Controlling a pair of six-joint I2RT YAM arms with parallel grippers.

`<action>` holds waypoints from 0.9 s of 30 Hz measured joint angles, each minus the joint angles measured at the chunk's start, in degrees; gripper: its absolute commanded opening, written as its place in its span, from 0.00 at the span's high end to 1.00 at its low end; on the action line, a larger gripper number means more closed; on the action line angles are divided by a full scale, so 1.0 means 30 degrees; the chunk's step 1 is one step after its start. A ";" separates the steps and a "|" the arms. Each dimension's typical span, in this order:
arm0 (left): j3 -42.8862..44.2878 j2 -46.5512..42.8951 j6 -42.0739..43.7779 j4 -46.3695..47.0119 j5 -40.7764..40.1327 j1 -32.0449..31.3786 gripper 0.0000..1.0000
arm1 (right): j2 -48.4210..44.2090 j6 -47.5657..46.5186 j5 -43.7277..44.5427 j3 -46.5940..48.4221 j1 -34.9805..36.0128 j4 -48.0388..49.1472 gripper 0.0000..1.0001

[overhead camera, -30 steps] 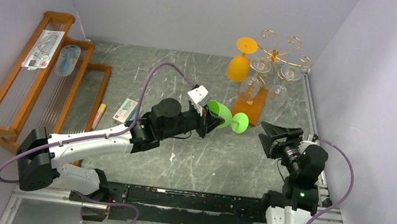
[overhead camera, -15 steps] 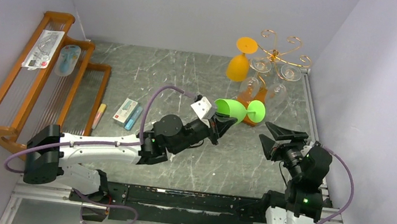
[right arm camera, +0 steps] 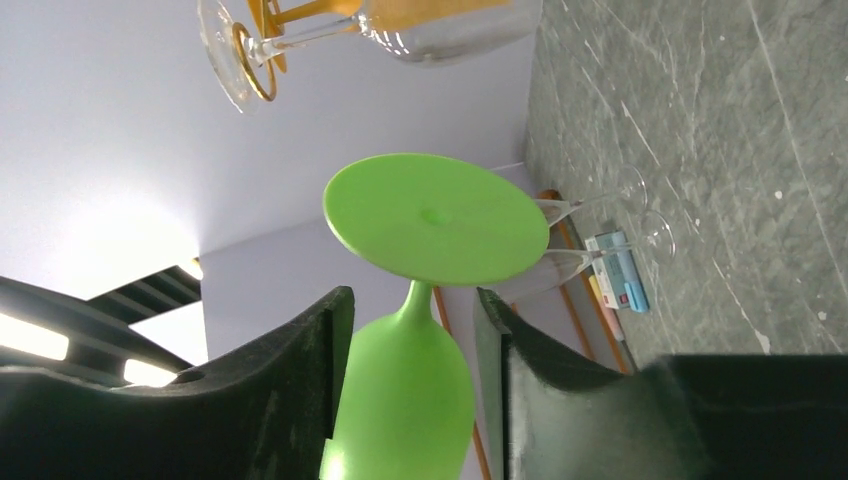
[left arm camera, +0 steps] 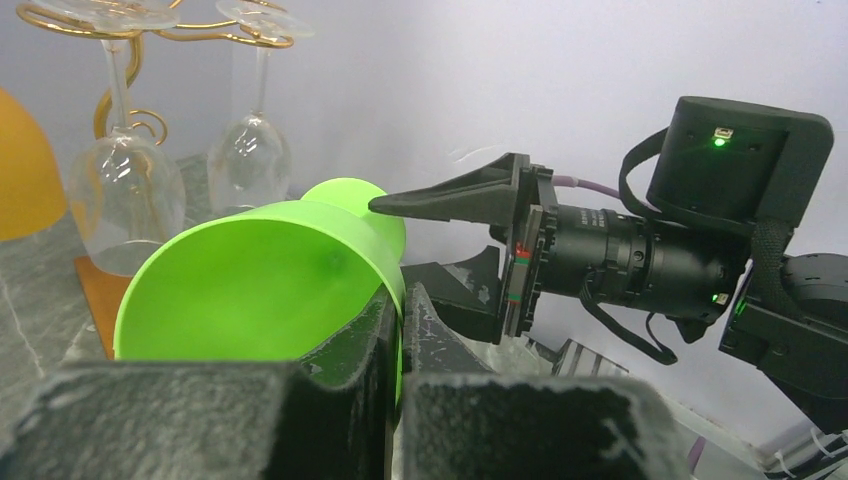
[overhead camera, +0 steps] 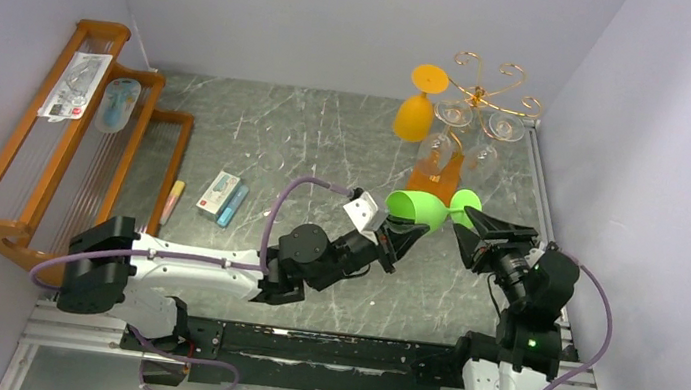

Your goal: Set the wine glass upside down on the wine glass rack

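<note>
The green wine glass [overhead camera: 420, 208] lies roughly level above the table, its foot [right arm camera: 435, 218] pointing at the right arm. My left gripper [left arm camera: 402, 300] is shut on the bowl's rim, one finger inside and one outside. My right gripper [right arm camera: 412, 292] is open, its fingers on either side of the stem and upper bowl, with gaps showing on both sides. The wine glass rack [overhead camera: 482, 87], gold wire on an orange-brown base [overhead camera: 437, 175], stands at the back right. An orange glass [overhead camera: 419, 104] and two clear glasses [overhead camera: 445, 138] hang upside down from it.
A large slatted wooden rack [overhead camera: 76, 139] with packets on it fills the left side. A small box [overhead camera: 219, 192], a blue item [overhead camera: 234, 206] and a pink pen [overhead camera: 172, 201] lie beside it. Clear glasses [right arm camera: 640, 205] stand on the marble table. The right wall is close.
My left arm has carried the green glass to the right and nearer, bringing its stem between the right gripper's fingers. Those fingers have narrowed somewhat.
</note>
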 measured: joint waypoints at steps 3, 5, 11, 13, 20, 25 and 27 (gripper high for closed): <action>0.0000 0.0226 0.0058 0.0386 -0.0109 -0.0131 0.95 | 0.0080 0.0189 -0.0066 -0.0291 0.0000 0.0510 0.62; 0.0000 0.0423 0.0153 0.0619 -0.0117 -0.0182 0.95 | 0.0219 0.0262 -0.0109 -0.0415 0.0000 0.0670 0.64; 0.0124 0.1384 0.0568 0.0976 -0.0124 -0.0335 0.95 | 0.0780 0.0270 -0.0284 -0.0670 0.0000 0.1319 0.65; 0.0226 0.1654 0.0721 0.1107 -0.0182 -0.0364 0.95 | 0.0918 0.0262 -0.0321 -0.0809 0.0000 0.1494 0.67; 0.0270 0.1843 0.1166 0.1326 -0.0372 -0.0510 0.95 | 0.1239 0.0262 -0.0495 -0.1362 0.0000 0.1770 0.65; 0.0342 0.1843 0.1413 0.1668 -0.0386 -0.0707 0.95 | 0.1566 0.0197 -0.0641 -0.1370 0.0000 0.2069 0.74; 0.0342 0.1880 0.1457 0.1727 -0.0386 -0.0699 0.95 | 0.1872 0.0168 -0.0809 -0.1384 0.0000 0.2324 0.82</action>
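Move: The green wine glass is pinched by its bowl in my left hand, foot pointing right. My open right gripper, where it goes, is about 9 cm right and 3 cm ahead of my left hand, about level. The stem lies some 3 cm ahead, 2 left and 1 below my right hand. From there two clear glasses hang about 15 cm ahead, one 2 right, one 7 left; the rack's middle is roughly 21 ahead, 3 left. I slide my right fingers forward and down, about 2 cm each way, past the green foot and around the stem just behind it, closing them to roughly half their opening. Meanwhile my left hand keeps its pinch on the bowl and carries the glass about 2 cm right and 2 cm down to meet them, easing up slightly at the end. ##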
